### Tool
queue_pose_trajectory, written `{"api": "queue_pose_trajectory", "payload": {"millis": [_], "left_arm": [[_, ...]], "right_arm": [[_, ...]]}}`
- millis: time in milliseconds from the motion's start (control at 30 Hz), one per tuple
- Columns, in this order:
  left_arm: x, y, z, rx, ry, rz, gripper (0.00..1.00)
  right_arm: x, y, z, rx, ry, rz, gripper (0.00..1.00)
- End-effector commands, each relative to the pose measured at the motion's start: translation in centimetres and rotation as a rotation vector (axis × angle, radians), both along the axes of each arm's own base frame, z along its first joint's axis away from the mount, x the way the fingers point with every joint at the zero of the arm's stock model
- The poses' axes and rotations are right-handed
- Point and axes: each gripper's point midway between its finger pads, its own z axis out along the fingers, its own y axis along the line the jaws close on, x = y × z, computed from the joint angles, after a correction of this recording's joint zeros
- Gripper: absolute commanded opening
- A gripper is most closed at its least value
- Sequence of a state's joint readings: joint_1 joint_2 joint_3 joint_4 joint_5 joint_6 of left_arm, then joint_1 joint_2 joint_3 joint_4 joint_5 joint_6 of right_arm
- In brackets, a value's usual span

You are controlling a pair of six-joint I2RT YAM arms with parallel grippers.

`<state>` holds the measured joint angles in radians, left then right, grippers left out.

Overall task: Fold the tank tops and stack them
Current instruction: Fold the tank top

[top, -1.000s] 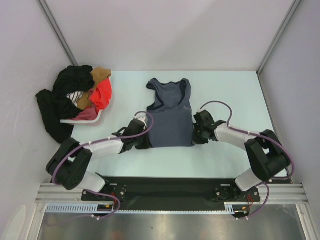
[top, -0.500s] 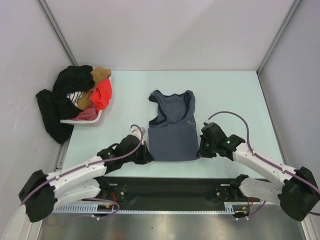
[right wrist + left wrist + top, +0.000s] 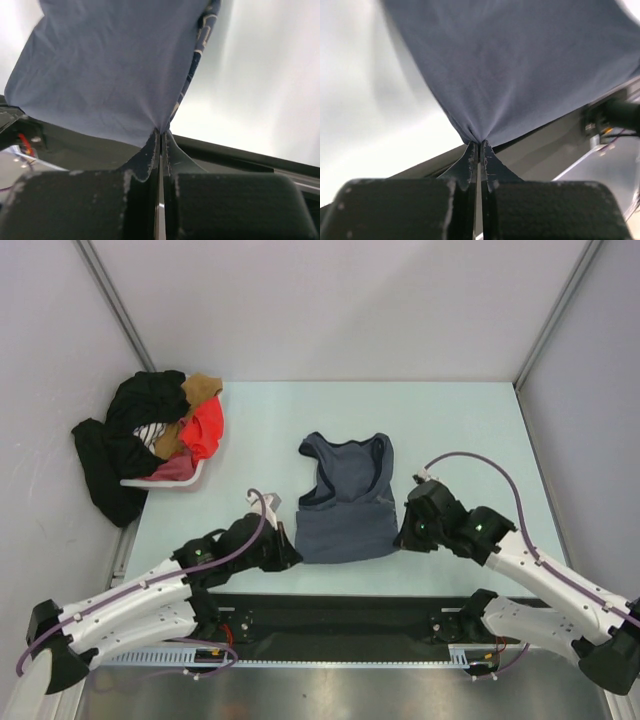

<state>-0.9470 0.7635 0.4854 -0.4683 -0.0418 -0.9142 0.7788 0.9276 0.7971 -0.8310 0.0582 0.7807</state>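
The slate blue-grey tank top [image 3: 345, 502] is partly lifted off the pale table, straps toward the far side, hem toward me. My left gripper [image 3: 292, 556] is shut on its near left hem corner, and in the left wrist view the cloth [image 3: 520, 75] bunches into the closed left gripper [image 3: 480, 144]. My right gripper [image 3: 402, 538] is shut on the near right corner. In the right wrist view the fabric [image 3: 110, 70] pulls taut from the closed right gripper [image 3: 161, 132]. A maroon-red garment [image 3: 172, 469] shows in the pile at left.
A heap of clothes fills the far left: black garments [image 3: 125, 445], a bright orange-red one [image 3: 205, 427], a tan piece [image 3: 200, 388], over a white basket rim [image 3: 160, 482]. The black base plate [image 3: 340, 615] runs along the near table edge.
Both arms have drawn back toward the near edge, dragging the blue-grey tank top closer to me. The grip on both hem corners is unchanged.
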Motion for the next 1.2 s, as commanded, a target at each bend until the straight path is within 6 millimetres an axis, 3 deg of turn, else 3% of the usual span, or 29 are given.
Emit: {"api": "queue_pose_trajectory", "payload": {"millis": [0,67,100,200,333,500,633,667,733,767,800,833,967,1033,1067,1167], "left_arm": [[2.7,0.5,5.9,0.003,-0.132,0.069,0.00],[4.2,0.8,7.8,0.010,-0.167,0.084,0.00],[4.4,0.6,8.2,0.003,-0.160,0.074,0.00],[6.4,0.1,9.2,-0.016,-0.173,0.068,0.00],[8.7,-0.7,9.5,-0.030,-0.167,0.051,0.01],[12.2,-0.4,10.6,-0.041,-0.170,0.055,0.00],[14.9,-0.2,10.4,-0.039,-0.158,0.062,0.00],[15.9,0.2,9.5,-0.024,-0.136,0.074,0.00],[17.1,-0.1,10.0,-0.043,-0.140,0.063,0.00],[17.9,0.0,9.1,-0.029,-0.116,0.066,0.00],[18.6,-0.2,9.8,-0.040,-0.127,0.061,0.00],[19.3,-0.2,9.7,-0.036,-0.123,0.065,0.00],[22.4,-0.2,10.1,-0.037,-0.129,0.078,0.00],[23.6,-0.4,8.9,-0.030,-0.097,0.077,0.00],[24.7,-0.2,9.2,-0.036,-0.108,0.088,0.00],[26.8,0.6,7.4,-0.016,-0.071,0.114,0.00]], "right_arm": [[2.5,0.2,4.7,-0.015,-0.123,-0.015,0.00],[3.6,0.4,5.3,-0.039,-0.136,-0.005,0.00],[4.3,0.8,6.6,-0.024,-0.158,-0.003,0.00],[6.3,0.8,6.9,-0.048,-0.148,-0.001,0.00],[9.5,1.0,8.7,-0.012,-0.179,-0.024,0.00],[13.3,0.5,8.4,-0.012,-0.157,-0.061,0.00],[15.4,0.4,8.1,-0.007,-0.138,-0.075,0.00],[15.9,0.3,7.9,-0.007,-0.133,-0.077,0.00],[17.6,-0.1,7.7,-0.002,-0.128,-0.100,0.00],[18.0,-0.2,7.5,0.001,-0.123,-0.101,0.00],[18.8,0.0,8.2,0.019,-0.135,-0.100,0.00],[19.7,-0.3,7.1,0.009,-0.110,-0.113,0.00],[22.7,-0.4,6.7,0.024,-0.096,-0.126,0.00],[24.2,-0.5,7.3,0.037,-0.107,-0.136,0.00],[24.9,-0.4,6.3,0.036,-0.081,-0.139,0.00],[27.2,-0.1,6.0,0.044,-0.073,-0.143,0.00]]}}
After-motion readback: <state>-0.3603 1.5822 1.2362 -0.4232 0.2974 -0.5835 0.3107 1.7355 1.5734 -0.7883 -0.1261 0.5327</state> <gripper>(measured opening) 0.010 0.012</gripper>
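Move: Each hand still holds a hem corner of the tank top clear of the table. The neck end they are heading for lies about 29 cm ahead of the left hand, 11 cm to its right and 9 cm lower; from the right hand it is about 26 cm ahead, 13 cm left and 12 cm lower. The red cloth stands some 30 cm ahead and 22 cm left of the left hand, with the clothes basket about 25 cm ahead and 32 cm left of it, both only slightly lower. Both hands keep their pinch on the hem corners and carry the hem forward together, about 24 cm, over the tank top's body towards its neck end. They first rise quickly, the left about 9 cm and the right about 6, then run on nearly level and sink a couple of centimetres. The left wrist turns slightly counter-clockwise, the right slightly clockwise. ##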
